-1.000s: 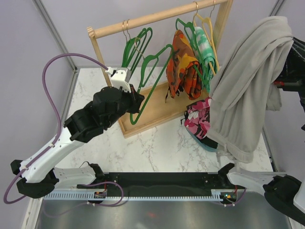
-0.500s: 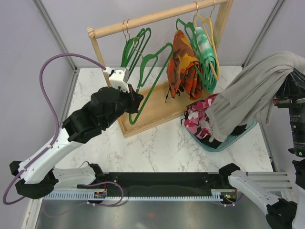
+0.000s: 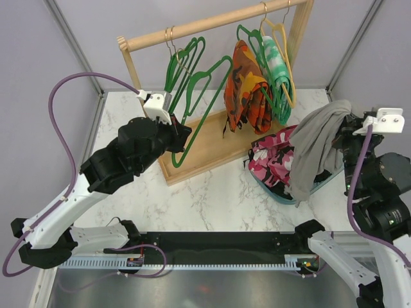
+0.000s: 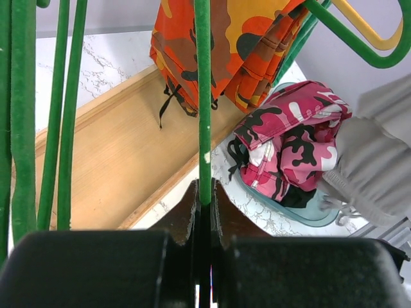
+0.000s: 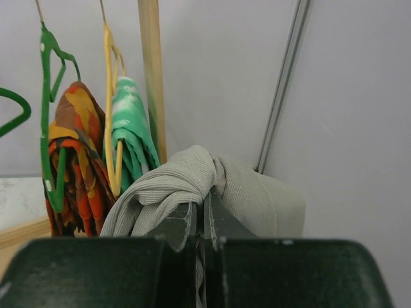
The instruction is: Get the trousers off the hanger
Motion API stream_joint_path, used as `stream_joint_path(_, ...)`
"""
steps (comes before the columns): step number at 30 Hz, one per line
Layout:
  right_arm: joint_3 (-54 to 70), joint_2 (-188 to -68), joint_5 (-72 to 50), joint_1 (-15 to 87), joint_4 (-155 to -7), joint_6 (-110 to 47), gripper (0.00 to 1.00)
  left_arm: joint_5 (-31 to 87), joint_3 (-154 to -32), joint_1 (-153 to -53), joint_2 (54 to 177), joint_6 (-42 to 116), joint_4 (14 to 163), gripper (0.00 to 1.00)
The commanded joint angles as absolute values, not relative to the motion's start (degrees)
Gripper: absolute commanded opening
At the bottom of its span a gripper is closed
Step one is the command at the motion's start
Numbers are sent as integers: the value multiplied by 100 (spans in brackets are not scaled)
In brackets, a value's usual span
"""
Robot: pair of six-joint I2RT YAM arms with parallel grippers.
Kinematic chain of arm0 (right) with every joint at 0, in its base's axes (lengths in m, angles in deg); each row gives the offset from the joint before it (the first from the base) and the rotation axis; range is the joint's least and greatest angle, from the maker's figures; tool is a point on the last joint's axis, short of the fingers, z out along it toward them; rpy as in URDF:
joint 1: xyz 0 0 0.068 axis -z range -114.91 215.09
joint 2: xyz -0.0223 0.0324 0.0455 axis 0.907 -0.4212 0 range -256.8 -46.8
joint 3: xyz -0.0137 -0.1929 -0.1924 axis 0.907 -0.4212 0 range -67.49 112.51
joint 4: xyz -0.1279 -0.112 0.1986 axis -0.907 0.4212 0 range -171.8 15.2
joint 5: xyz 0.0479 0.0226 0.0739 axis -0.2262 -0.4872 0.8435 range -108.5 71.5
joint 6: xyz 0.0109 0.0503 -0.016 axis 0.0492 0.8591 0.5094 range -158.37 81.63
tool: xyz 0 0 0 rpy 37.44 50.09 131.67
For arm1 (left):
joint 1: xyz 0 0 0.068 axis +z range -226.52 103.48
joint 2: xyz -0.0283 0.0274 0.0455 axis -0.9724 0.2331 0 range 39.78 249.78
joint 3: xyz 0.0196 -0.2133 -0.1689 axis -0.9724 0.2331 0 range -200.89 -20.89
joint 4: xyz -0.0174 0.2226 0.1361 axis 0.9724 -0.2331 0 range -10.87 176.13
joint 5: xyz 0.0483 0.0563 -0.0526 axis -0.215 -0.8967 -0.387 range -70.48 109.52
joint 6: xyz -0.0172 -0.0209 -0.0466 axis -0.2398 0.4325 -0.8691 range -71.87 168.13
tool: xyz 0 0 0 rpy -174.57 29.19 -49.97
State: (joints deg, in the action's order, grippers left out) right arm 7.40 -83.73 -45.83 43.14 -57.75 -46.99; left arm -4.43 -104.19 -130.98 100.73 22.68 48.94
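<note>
My left gripper (image 3: pixel 182 137) (image 4: pixel 204 192) is shut on the sloping side arm of an empty green hanger (image 3: pixel 207 102) (image 4: pixel 203 96) that still hangs from the rail. Off to the right, my right gripper (image 5: pixel 201 208) is shut on a bunched fold of the grey trousers (image 3: pixel 316 146) (image 5: pixel 172 183). They droop over a teal basin (image 3: pixel 283 196) (image 4: pixel 307 217). Pink camouflage trousers (image 3: pixel 270 160) (image 4: pixel 290 136) lie in that basin on top of black trousers (image 4: pixel 297 196). Orange-patterned trousers (image 3: pixel 247 90) (image 5: pixel 74 168) and green-white trousers (image 3: pixel 275 67) (image 5: pixel 131 128) hang on hangers.
The wooden rack has a top rail (image 3: pixel 205 24), a right post (image 5: pixel 149 70) and a flat base (image 3: pixel 209 153) (image 4: pixel 96 160) on the marble table. Two more empty green hangers (image 3: pixel 178 64) hang at the rail's left. A yellow hanger (image 5: pixel 110 96) carries the green-white pair.
My right arm has come down and forward, lowering the grey trousers from a high spread drape to a bunch over the basin. The left gripper has barely moved on the hanger.
</note>
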Motion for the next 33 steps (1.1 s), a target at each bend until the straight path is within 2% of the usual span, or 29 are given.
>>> stream_joint_path(1,521,-8380,-5057,4312,-6378,-4610,0,-562,-10632,-13092,9902,2449,5141,2)
stream_joint_path(17,-1071,-8819,-4908,4417,-6590,-4286,0,-483,-10605,-13092,9770,2511,5150,2)
stream_joint_path(25,-1669,-9346,-3942,5392,-6484,-3698,0,-430,-10640,-13092,9744,2511,5150,2)
stream_joint_path(33,-2398,-9663,-2336,6752,-6431,-3476,0,-500,-10675,-13092,9743,2581,5159,2)
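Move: The right hand grips the grey trousers high up, and the blue basin's middle lies about 12 cm ahead, laterally level with the hand and some 44 cm below. The pink trousers heap lies about 14 cm ahead and 10 cm left, 40 cm down. On the rack hang the green trousers, 34 cm ahead and 9 left, and the orange ones, 32 ahead and 20 left, both roughly 14 below. From the left hand, the basin is about 54 cm right, 10 ahead, 35 down. The right hand lowers the gripped grey trousers 25 cm towards the basin, easing forward and tipping 30 degrees down. ##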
